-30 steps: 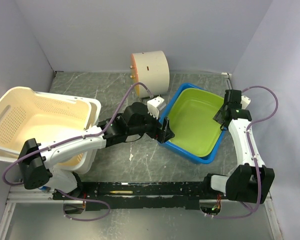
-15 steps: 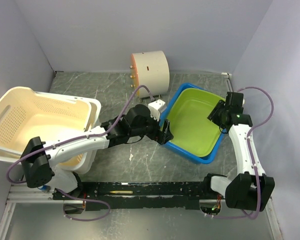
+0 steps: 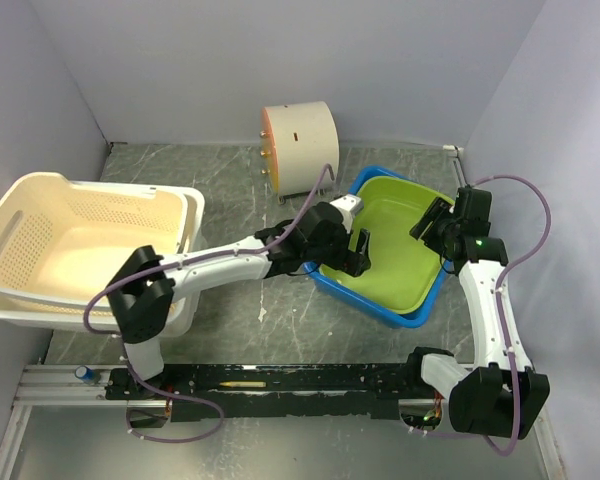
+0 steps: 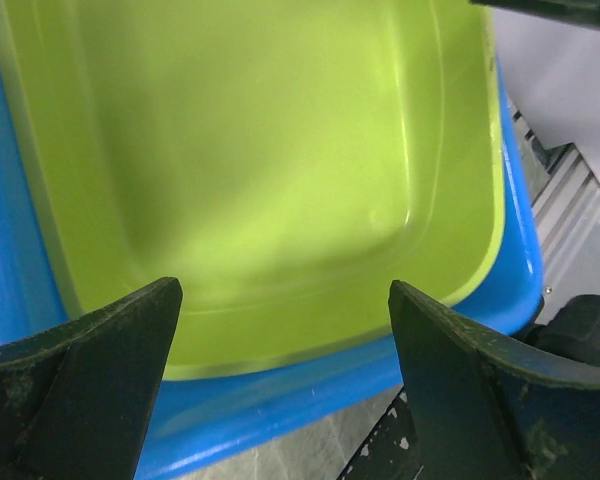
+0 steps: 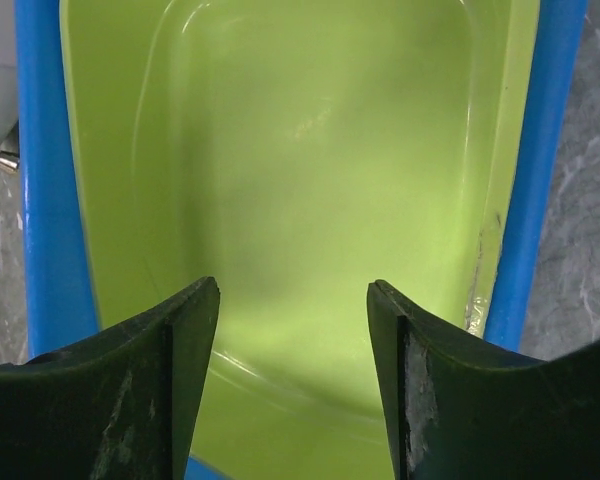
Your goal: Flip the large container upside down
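Note:
A blue tub (image 3: 416, 312) with a lime-green tub (image 3: 395, 250) nested inside stands open side up at the right of the table. My left gripper (image 3: 358, 246) is open, over the tub's left rim. In the left wrist view the open left gripper (image 4: 280, 295) frames the green inside (image 4: 260, 150) and the blue rim (image 4: 280, 400). My right gripper (image 3: 429, 222) is open over the tub's right rim. In the right wrist view the open right gripper (image 5: 292, 286) spans the green floor (image 5: 300, 140), with the blue rim (image 5: 40, 200) at both sides. Neither gripper holds anything.
A large white perforated basket (image 3: 80, 240) sits open side up at the left, against the wall. A white cylinder (image 3: 302, 148) lies on its side at the back middle. A black rail (image 3: 280, 380) runs along the near edge.
My left arm has stretched to the right, carrying its gripper from outside the tub's left wall to over the rim. My right gripper has shifted slightly inward over the right rim.

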{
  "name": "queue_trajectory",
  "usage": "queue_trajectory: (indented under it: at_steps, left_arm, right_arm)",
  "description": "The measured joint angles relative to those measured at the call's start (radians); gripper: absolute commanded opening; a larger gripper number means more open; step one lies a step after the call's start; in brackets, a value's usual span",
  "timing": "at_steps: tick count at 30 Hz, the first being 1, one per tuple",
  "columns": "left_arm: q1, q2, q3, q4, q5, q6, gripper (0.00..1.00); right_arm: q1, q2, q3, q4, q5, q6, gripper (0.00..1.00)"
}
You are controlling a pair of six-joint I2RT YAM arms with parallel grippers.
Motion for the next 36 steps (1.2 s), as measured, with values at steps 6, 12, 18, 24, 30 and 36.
queue_trajectory:
  at_steps: [6,12,18,24,30,36]
  left_arm:
    - [-0.013,0.063,0.036,-0.093,-0.027,-0.022,0.95]
    - [-0.103,-0.081,-0.048,-0.207,-0.161,-0.051,0.95]
    - [-0.212,-0.244,-0.001,-0.287,-0.256,-0.043,0.95]
    - [-0.234,-0.324,0.154,-0.344,-0.355,-0.014,0.95]
    - [-0.233,-0.393,0.273,-0.380,-0.486,0.019,0.95]
    - [-0.233,-0.413,0.335,-0.380,-0.603,0.030,0.94]
  right_arm:
    - [0.000,0.000,0.000,0.001,-0.014,-0.006,0.65]
    - [0.004,0.001,-0.009,0.030,-0.156,-0.041,0.77]
    - [0.161,-0.024,-0.128,0.125,-0.346,-0.016,0.83]
    - [0.463,-0.024,-0.180,0.172,-0.394,0.031,0.85]
    - [0.718,0.052,-0.198,0.270,-0.380,0.071,0.87]
    - [0.998,0.283,-0.105,0.371,-0.365,0.106,0.90]
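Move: Inside the rim of the large blue container the left hand stands over its near-left part, the container's middle some 3 cm ahead, 6 cm right and 10 cm below. From the right hand, the container's near-left corner is about 28 cm left, 9 cm back and 7 cm down. The green tray nested in the container has its middle about 11 cm left, 5 cm back and 10 cm below the right hand; the white drum is roughly 29 cm left and 12 cm ahead of it, 5 cm lower. Dipping about 4 cm into the container, the open left hand draws back some 8 cm and a little left, dragging the container along, then climbs some 30 cm clear, drifting left. The right hand swings some 33 cm left and 15 cm back, sinking slightly, across the green tray to the container's near-left corner, turning about 70 degrees counter-clockwise and opening its fingers wider around the blue rim. ##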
